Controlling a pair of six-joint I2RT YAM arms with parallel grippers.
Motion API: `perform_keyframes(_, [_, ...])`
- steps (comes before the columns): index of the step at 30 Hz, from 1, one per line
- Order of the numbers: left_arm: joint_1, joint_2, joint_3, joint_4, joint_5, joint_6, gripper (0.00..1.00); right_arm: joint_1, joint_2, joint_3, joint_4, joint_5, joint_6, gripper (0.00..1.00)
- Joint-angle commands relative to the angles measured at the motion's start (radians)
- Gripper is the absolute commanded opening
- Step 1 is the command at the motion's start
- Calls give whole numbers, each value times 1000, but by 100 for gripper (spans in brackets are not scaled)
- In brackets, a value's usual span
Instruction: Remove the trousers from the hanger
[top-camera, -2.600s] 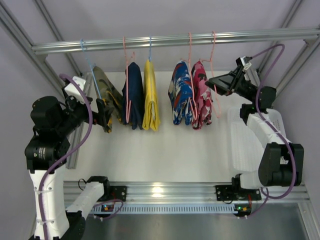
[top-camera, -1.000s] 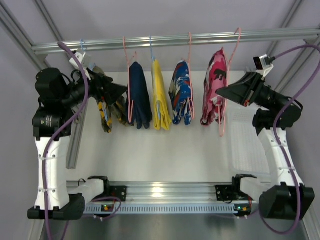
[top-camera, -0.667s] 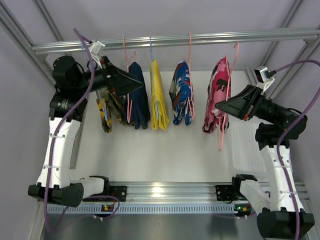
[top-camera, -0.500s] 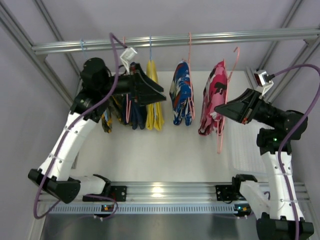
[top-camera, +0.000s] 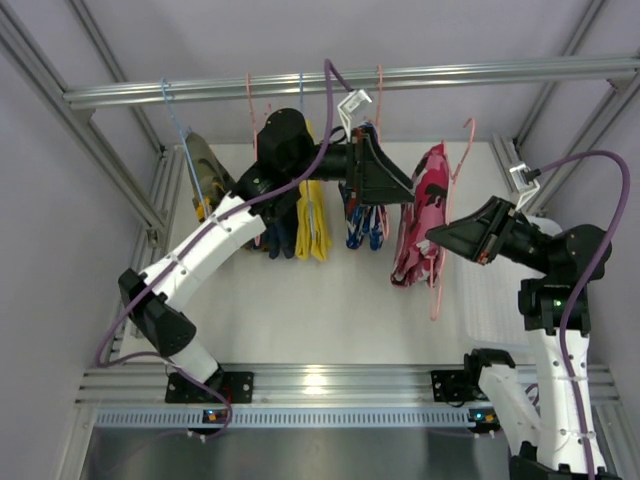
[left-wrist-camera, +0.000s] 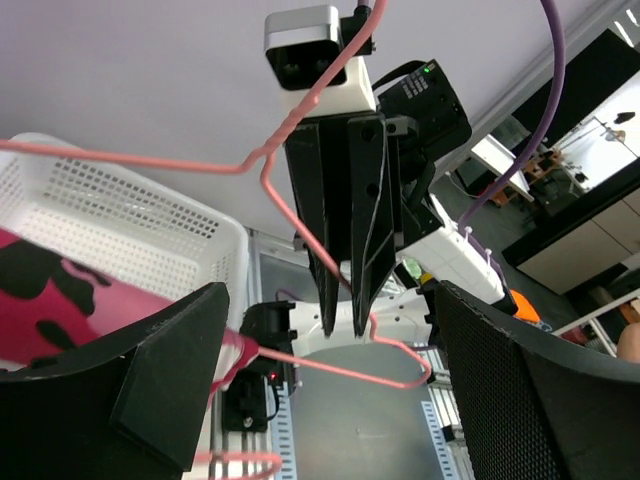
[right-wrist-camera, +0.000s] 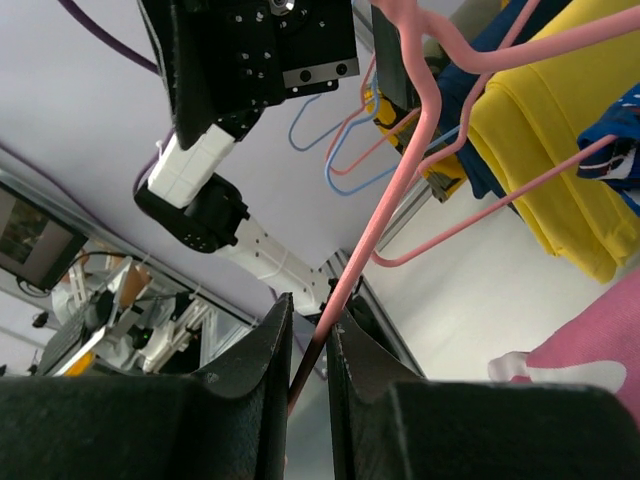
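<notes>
The red-pink trousers (top-camera: 422, 215) hang on a pink hanger (top-camera: 466, 130) that is off the rail, its hook free in the air. My right gripper (top-camera: 437, 236) is shut on the hanger's wire (right-wrist-camera: 372, 222) just right of the trousers; in the right wrist view its fingers (right-wrist-camera: 250, 370) pinch the wire. My left gripper (top-camera: 400, 188) is open, reaching in from the left, close beside the red-pink trousers (left-wrist-camera: 60, 300) without touching them. The blue trousers (top-camera: 358, 218) still hang on the rail, partly hidden behind my left gripper.
The metal rail (top-camera: 200, 90) crosses the top. On it also hang yellow cloth (top-camera: 310, 215), dark navy cloth (top-camera: 272, 225) and camouflage cloth (top-camera: 205, 170). A white perforated basket (top-camera: 490, 290) lies at the right, under my right arm.
My left arm has swung from the far left across the hanging clothes to the red-pink trousers. My right gripper has taken the pink hanger off the rail and moved it forward.
</notes>
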Motion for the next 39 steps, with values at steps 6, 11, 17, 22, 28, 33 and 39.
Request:
perform_keyframes(6, [-73, 109, 97, 170, -97, -99, 84, -6, -58, 94, 17, 72, -197, 0])
perform_keyframes(11, [-103, 163, 80, 261, -87, -191, 80, -6, -64, 87, 7, 70, -206, 0])
perform_keyframes(17, [-145, 206, 77, 379, -76, -264, 77, -6, -58, 79, 13, 67, -203, 0])
perform_keyframes(22, [-159, 250, 93, 494, -102, -357, 69, -6, -61, 73, 1, 63, -211, 0])
perform_keyframes(28, [-182, 263, 43, 650, -104, -466, 61, -6, -56, 70, -8, 63, -223, 0])
perform_keyframes(33, [-182, 278, 47, 698, -142, -507, 53, -6, -67, 64, -57, 66, -268, 0])
perform_keyframes(39, [-189, 299, 47, 703, -162, -518, 48, -6, -69, 45, -53, 67, -269, 0])
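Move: The pink hanger's twisted neck is what the open left fingers are after, about 10 cm to their right, about level front to back and some 2 cm higher. The pink trousers hang on it, roughly 8 cm right, 6 cm ahead and 18 cm below the left hand; the right gripper is about 7 cm right, 4 cm back and 6 cm below. From the right hand, already holding the hanger's wire, the neck lies about 8 cm above, 3 cm ahead and 3 cm right. The pink hanger's neck is approached from its left: the left hand travels about 10 cm right, quick then easing, and ends about 2 cm farther back, rolling about its fingers and tipping them slightly up. Its fingers close from nearly wide to about half open around the wire just under the twist, no pinch yet. The right hand keeps its grip, sinking about 1.5 cm. ##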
